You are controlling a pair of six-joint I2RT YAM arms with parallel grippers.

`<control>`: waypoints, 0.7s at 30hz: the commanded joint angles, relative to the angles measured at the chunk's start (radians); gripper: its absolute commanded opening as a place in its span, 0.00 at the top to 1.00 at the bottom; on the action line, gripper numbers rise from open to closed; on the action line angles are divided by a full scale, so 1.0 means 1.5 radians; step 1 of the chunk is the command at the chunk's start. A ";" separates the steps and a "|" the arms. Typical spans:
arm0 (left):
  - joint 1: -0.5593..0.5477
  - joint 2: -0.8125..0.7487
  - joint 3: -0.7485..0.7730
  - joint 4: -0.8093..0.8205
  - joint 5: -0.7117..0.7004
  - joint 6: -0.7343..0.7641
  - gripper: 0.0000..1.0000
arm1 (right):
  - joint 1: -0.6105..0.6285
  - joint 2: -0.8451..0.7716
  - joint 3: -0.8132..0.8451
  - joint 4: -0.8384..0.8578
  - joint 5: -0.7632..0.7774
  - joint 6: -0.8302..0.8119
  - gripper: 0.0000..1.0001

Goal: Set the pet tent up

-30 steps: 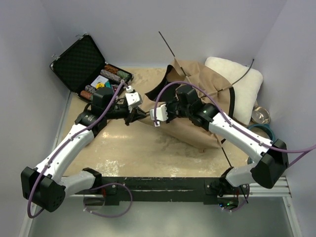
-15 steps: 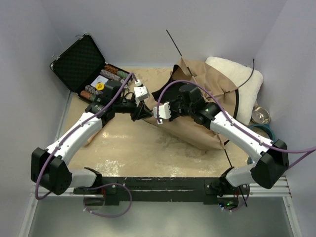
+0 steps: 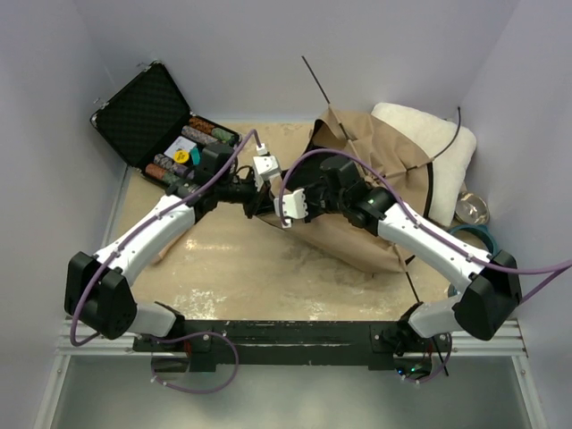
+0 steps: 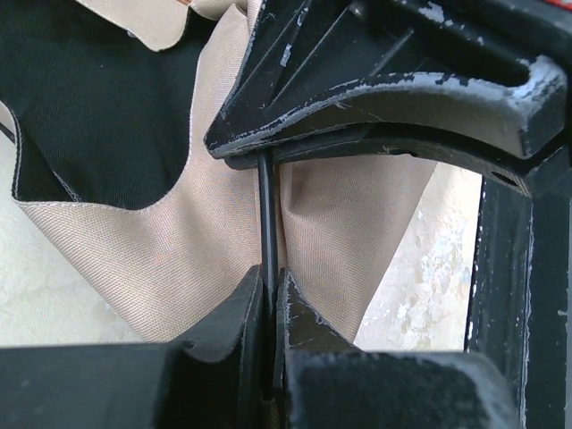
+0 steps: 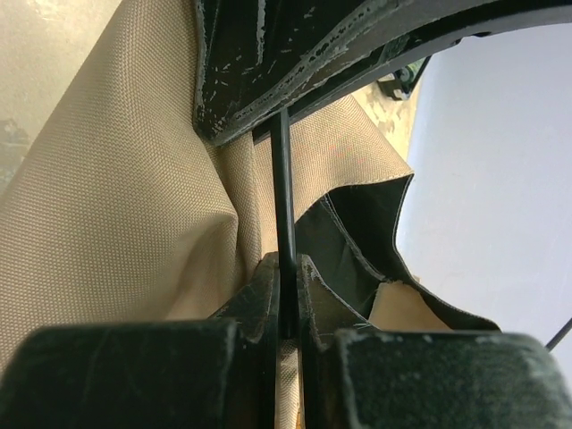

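Observation:
The pet tent lies collapsed at the back right, tan fabric with a black underside. One thin black pole sticks up behind it and another arcs over its right side. My left gripper and right gripper meet tip to tip at the tent's left edge. In the left wrist view my gripper is shut on a thin black pole, with tan fabric behind. In the right wrist view my gripper is shut on the same thin pole.
An open black foam-lined case with coloured chips stands at the back left. A white fluffy cushion lies under the tent's right side. A metal bowl and a round teal object sit at the right wall.
My left arm has reached right, bringing its gripper up against the right gripper at the tent's edge. The upright pole tip has shifted slightly right. The right arm has barely moved.

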 commanded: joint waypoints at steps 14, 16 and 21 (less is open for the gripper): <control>0.089 -0.122 -0.198 -0.013 -0.039 0.122 1.00 | -0.072 -0.008 0.093 0.021 -0.040 0.211 0.36; 0.089 -0.116 -0.198 -0.002 -0.045 0.118 1.00 | -0.077 -0.001 0.110 0.009 -0.046 0.273 0.30; 0.089 -0.110 -0.197 -0.001 -0.063 0.128 1.00 | -0.144 0.005 0.091 -0.020 -0.022 0.363 0.26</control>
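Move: Both hands already hold the same black tent pole, the left at the fabric corner and the right where the pole enters the tan sleeve. From the left hand, the sleeve mouth lies about 5 cm to its right and nearly level. The tent's dark doorway centres some 10 cm ahead, 11 cm right and 6 cm below it. From the right hand, the sleeve mouth is right at the fingertips, with the doorway about 10 cm ahead, 6 cm right and 6 cm below. Leftward first and then mostly down, the left hand carries its pinched pole end about 7 cm each way, away from the right hand and nearer the table, keeping its grip and drawing slightly back. The right hand opens wide, lets go of the pole by the sleeve mouth, then rises about 5 cm and moves forward and right over the tent, its wrist tilting up and turning clockwise. ##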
